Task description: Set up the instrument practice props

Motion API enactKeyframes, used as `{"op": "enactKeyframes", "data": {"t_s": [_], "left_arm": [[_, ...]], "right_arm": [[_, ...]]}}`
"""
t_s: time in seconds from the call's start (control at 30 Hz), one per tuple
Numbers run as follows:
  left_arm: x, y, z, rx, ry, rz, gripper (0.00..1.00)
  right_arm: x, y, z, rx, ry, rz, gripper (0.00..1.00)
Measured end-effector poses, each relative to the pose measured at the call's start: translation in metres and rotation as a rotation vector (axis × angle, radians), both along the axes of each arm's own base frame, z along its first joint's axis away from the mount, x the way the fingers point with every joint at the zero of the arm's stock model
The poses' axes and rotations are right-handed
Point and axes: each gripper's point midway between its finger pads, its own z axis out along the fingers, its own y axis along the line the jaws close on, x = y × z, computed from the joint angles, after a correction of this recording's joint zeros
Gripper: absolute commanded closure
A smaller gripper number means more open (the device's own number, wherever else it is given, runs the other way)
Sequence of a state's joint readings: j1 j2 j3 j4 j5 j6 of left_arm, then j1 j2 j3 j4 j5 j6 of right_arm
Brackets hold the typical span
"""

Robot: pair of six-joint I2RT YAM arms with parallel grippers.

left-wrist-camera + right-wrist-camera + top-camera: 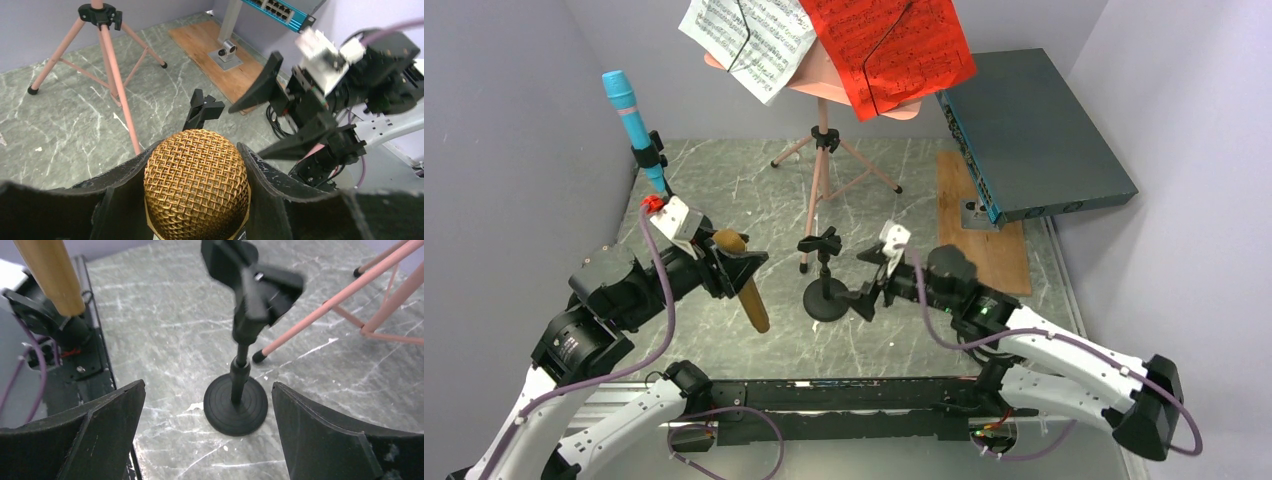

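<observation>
The pink music desk (824,85) stands on its tripod legs (822,170) at the back, carrying a white page (746,35) and a red page (889,45). At far left the blue microphone (629,108) sits upright in a clip. My left gripper (742,264) is shut on the gold microphone (754,300); its mesh head (196,182) fills the space between the fingers. A black round-based pole (826,290) with an empty clip (821,243) stands mid-table. My right gripper (208,385) is open, with the pole's base (235,407) just ahead and untouched.
A large dark-teal box (1034,135) lies at the back right, partly over a wooden board (984,235) that bears a small silver fitting (226,50). Grey walls close in on both sides. A tripod foot (257,357) rests close behind the pole.
</observation>
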State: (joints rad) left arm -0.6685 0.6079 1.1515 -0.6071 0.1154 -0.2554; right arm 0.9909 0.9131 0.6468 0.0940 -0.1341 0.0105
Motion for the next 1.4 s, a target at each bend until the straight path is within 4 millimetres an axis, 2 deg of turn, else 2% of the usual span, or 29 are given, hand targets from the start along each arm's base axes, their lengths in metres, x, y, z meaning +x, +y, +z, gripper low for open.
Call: {"op": "enactKeyframes", "data": {"t_s": [0.1,0.2,0.33,0.4,0.47,0.67,0.87,1.03,1.17,1.37,1.4], "left_arm": [[-0.003,-0.004,0.003,-0.007,-0.007,-0.029,1.0],[-0.008,-0.008,0.006,-0.019,-0.016,-0.066,1.0],[-0.015,-0.015,0.009,-0.032,-0.024,-0.121,1.0],[-0.019,-0.018,0.009,-0.04,-0.026,-0.146,1.0],[-0.022,-0.021,0.009,-0.045,-0.025,-0.171,1.0],[-0.033,-0.03,0.013,-0.057,-0.036,-0.258,1.0],[-0.039,-0.038,0.01,-0.048,-0.025,-0.323,1.0],[-0.042,-0.041,0.011,-0.05,-0.026,-0.35,1.0],[-0.041,-0.043,0.012,-0.051,-0.031,-0.359,1.0],[-0.024,-0.054,0.009,-0.002,-0.018,-0.359,1.0],[-0.022,-0.056,0.008,0.004,-0.018,-0.356,1.0]], "right_arm": [[0.015,-0.013,0.027,0.06,0.011,0.015,0.0],[0.026,-0.018,0.056,0.119,0.004,0.055,0.01],[0.032,-0.005,0.088,0.152,-0.02,0.18,0.01],[0.034,0.001,0.093,0.157,-0.028,0.241,0.01],[0.036,0.006,0.091,0.153,-0.026,0.293,0.01],[0.047,0.022,0.065,0.1,-0.014,0.385,0.02],[0.054,0.029,0.049,0.072,-0.02,0.414,0.11],[0.061,0.036,0.039,0.058,-0.008,0.438,0.13],[0.063,0.038,0.033,0.051,0.002,0.443,0.29],[0.063,0.04,0.036,0.053,-0.014,0.46,0.68],[0.063,0.04,0.037,0.055,-0.013,0.46,0.77]]}}
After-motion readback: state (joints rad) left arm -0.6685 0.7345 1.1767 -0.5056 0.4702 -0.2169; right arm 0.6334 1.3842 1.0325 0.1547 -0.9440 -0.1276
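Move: The black mic stand's clip lies about 6 cm ahead of the right gripper, 4 cm to its left and some 4 cm above it. From the left gripper, which already holds the gold microphone, the clip is roughly 9 cm ahead, 12 cm to the right and 12 cm below. From the right gripper, the music stand's front foot is about 13 cm ahead, 8 cm left and 22 cm down; the gold microphone's middle is some 16 cm left, 4 cm back and 10 cm up. Lift the open right gripper about 9 cm while easing it forward, then lower it some 5 cm onto the mic stand's clip, going on forward and left and turning 25 degrees counter-clockwise. Bring its fingers in around the clip to under half open. Meanwhile carry the gold microphone about 5 cm right, first drawing back, then forward again, with the left wrist turning 20 degrees clockwise. ##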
